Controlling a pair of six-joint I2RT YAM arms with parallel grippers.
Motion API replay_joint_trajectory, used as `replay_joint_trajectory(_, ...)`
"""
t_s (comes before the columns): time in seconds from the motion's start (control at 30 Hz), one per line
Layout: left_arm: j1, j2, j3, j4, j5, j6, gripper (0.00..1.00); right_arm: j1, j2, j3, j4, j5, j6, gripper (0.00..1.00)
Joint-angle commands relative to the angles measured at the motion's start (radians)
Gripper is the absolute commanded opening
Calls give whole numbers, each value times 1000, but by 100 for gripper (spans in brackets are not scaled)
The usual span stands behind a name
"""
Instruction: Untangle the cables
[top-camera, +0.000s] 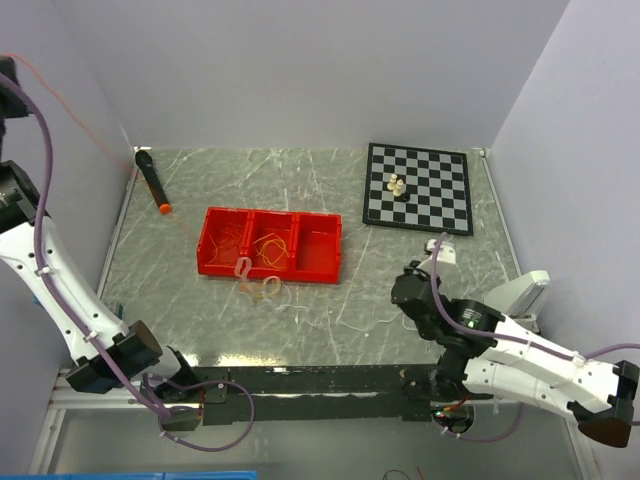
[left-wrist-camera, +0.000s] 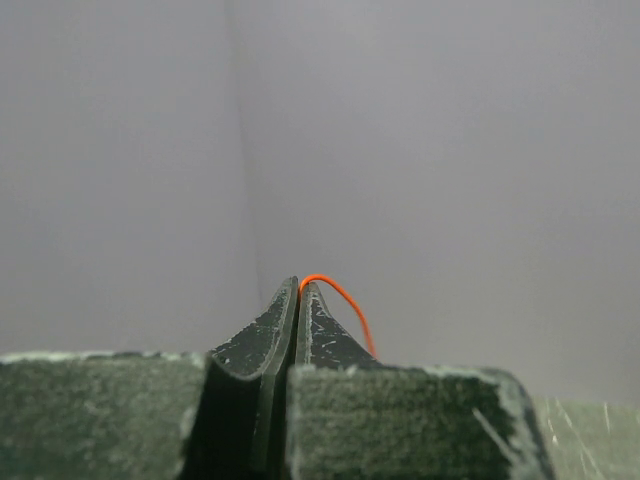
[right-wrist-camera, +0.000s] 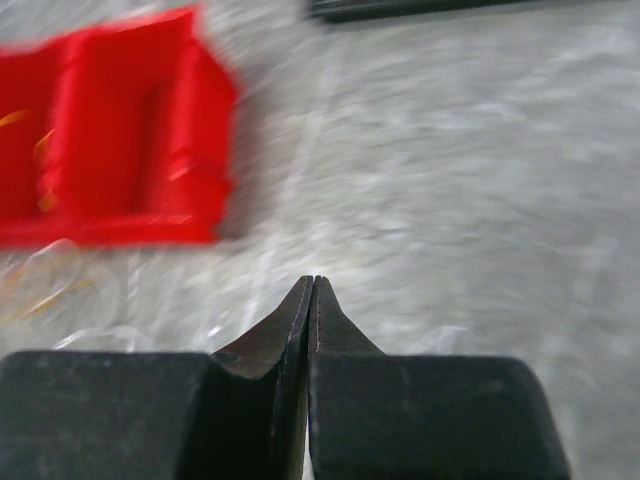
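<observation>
My left gripper (left-wrist-camera: 302, 285) is raised high against the grey wall and shut on a thin orange cable (left-wrist-camera: 346, 303), which arcs out from between its tips. In the top view this orange cable (top-camera: 90, 135) stretches taut from the upper left corner down to the red tray (top-camera: 270, 272). Loose yellow and orange cables (top-camera: 270, 246) lie in the tray's left and middle compartments. A pale loopy clump (top-camera: 258, 286) lies on the table just in front of the tray. My right gripper (right-wrist-camera: 312, 282) is shut with nothing in it, low over the table right of the tray (right-wrist-camera: 120, 130).
A chessboard (top-camera: 440, 215) carrying a few pale pieces (top-camera: 397, 186) lies at the back right. Near the back left corner lies a black marker (top-camera: 150, 175) with an orange tip. A white block (top-camera: 525, 292) sits at the table's right edge.
</observation>
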Motion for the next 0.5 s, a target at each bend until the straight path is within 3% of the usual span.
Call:
replay_joint_trajectory(0.0, 48, 0, 92, 69, -30, -109, 1, -21, 2, 57, -287, 184, 209, 0)
replay_joint_trajectory(0.07, 50, -12, 89, 74, 11, -112, 1, -24, 11, 50, -235, 143, 136, 0)
replay_joint_trajectory(0.13, 48, -34, 57, 92, 69, -120, 2, -24, 17, 14, -20, 14, -54, 0)
replay_joint_trajectory(0.2, 48, -66, 4, 127, 125, -129, 3, -22, 28, -44, 249, -208, -241, 3)
replay_joint_trajectory(0.33, 48, -107, -53, 146, 171, -126, 3, -1, 178, -84, 607, -549, -386, 56)
replay_joint_trajectory(0.47, 48, -107, -48, 117, 174, -97, 2, 42, 445, 40, 716, -675, -478, 69)
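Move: The cable tangle lies in front of the red box's middle, about 25 cm to the left of my right hand, 1 cm ahead and 14 cm below. The box's middle is roughly 22 cm left and 9 cm ahead of this hand; the chessboard's, 21 cm ahead and 7 cm right. From my left hand, high up with the orange cable's end pinched, the tangle is some 13 cm back, 28 cm right and 59 cm down. I swing my empty right hand a further 3 cm or so to the right, then reverse and sweep it about 13 cm left towards the tangle, sinking a few centimetres, turning counter-clockwise some 35 degrees and opening the shut fingers wide. My left hand keeps its pinch on the orange cable, rising about 3 cm while easing back, then drifting some 4 cm right. ##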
